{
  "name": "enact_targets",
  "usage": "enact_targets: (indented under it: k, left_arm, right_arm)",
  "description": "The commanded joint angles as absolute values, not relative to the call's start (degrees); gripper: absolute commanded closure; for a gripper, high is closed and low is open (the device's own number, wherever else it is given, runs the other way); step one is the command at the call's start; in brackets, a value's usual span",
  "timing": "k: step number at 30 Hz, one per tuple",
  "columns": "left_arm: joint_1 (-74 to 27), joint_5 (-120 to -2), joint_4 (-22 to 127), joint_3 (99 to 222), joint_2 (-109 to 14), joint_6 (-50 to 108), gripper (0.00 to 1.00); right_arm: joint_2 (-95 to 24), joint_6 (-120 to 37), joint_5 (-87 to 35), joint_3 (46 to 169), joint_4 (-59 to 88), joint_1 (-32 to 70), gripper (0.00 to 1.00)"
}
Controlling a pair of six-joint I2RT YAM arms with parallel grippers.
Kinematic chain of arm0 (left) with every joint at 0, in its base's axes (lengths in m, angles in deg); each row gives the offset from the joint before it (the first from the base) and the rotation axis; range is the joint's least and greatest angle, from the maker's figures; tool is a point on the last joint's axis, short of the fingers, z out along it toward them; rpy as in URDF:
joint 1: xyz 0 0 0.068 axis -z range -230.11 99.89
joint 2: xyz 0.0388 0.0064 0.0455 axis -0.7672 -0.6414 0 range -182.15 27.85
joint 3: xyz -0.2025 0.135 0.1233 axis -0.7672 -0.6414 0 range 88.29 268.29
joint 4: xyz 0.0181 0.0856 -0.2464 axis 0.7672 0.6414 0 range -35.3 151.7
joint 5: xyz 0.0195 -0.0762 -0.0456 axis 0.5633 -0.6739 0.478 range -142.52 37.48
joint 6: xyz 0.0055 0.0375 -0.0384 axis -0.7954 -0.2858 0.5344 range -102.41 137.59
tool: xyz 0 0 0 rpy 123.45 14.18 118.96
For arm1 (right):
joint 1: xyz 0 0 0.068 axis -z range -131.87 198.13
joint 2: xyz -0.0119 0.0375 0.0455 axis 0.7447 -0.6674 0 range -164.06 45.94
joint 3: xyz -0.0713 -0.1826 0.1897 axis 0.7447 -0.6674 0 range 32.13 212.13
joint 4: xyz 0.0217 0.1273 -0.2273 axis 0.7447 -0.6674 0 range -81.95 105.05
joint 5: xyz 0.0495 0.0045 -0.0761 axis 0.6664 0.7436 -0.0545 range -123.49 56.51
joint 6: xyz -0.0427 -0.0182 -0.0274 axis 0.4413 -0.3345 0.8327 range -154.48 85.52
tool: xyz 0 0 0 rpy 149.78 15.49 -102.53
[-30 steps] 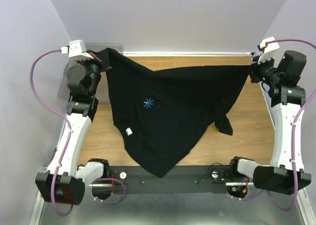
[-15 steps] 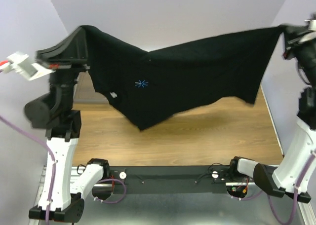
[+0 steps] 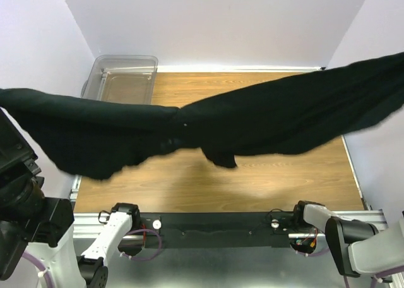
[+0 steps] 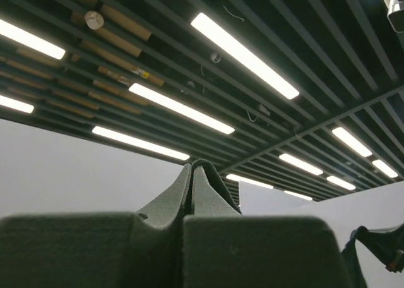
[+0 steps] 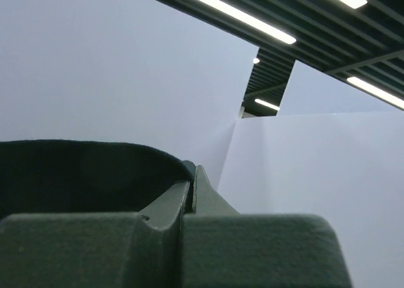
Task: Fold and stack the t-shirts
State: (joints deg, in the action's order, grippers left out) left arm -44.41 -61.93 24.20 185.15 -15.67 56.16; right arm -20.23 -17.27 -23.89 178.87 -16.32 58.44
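Note:
A black t-shirt hangs in the air, stretched from the left edge to the right edge of the top view, with a loose part drooping in the middle above the table. My left gripper is shut, with a fold of the black cloth pinched at its tips. My right gripper is shut too, and the shirt's cloth runs off to its left. Both wrist views look upward. In the top view neither gripper shows; the shirt's ends run out of the picture.
A clear plastic bin stands at the back left of the wooden table. My left arm rises at the near left, close to the camera. The right arm's base sits at the near right. Walls enclose three sides.
Both arms have swung the t-shirt up off the table and toward the camera. It now spans the view in the air, and the bin has come into sight.

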Motion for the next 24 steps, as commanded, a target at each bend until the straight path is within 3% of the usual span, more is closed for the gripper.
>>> enact_targets:
  k: [1, 5, 14, 15, 20, 24]
  left_arm:
    - [-44.83, -58.32, 28.94, 185.41, -21.0, 54.07, 1.0]
    - [-44.75, -58.59, 28.6, 180.34, -25.4, 55.82, 1.0]
    - [-39.4, -59.64, 19.72, 157.29, -39.1, 54.78, 1.0]
    - [-38.17, -58.68, 19.55, 157.2, -44.17, 53.29, 1.0]
    - [-33.41, -55.86, 23.05, 164.12, -62.9, 47.22, 1.0]
    - [-32.79, -54.81, 29.38, 174.58, -77.85, 44.93, 1.0]
  right_arm:
    - [-21.65, -14.89, -33.14, 175.07, -13.86, 55.35, 0.99]
    - [-18.67, -14.97, -31.74, 163.3, -13.69, 54.99, 0.99]
    - [-9.17, -14.45, -28.39, 108.55, -2.02, 54.99, 0.99]
    - [-9.34, -14.45, -28.75, 100.77, 2.09, 54.99, 1.0]
    - [-16.53, -16.11, -27.69, 86.66, 14.42, 55.07, 0.99]
    - [-29.26, -15.85, -28.48, 84.16, 22.51, 55.16, 1.0]
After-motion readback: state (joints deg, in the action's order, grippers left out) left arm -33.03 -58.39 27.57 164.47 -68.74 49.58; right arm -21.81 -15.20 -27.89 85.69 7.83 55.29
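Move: The black t-shirt hangs bunched and stretched between both raised, shut grippers, over bare wood. The tabletop's middle, where the cloth is being taken, lies about 77 cm below the left hand, some 37 cm ahead and 29 cm to its right. From the right hand it is roughly 26 cm ahead, 34 cm to the left and 77 cm down. The clear tray sits about 55 cm ahead of the left hand, 18 cm to its left and 74 cm below. The t-shirt, still pinched at its two upper ends, is flung forward and down towards the table: the left hand sweeps about 53 cm forward while dropping some 42 cm and drifting right, whereas the right drops more steeply, roughly 54 cm against 30 forward. Both start slowly, then swing fast, wrists tipping from upward-pointing to forward by 70-odd degrees, fingers staying shut. ##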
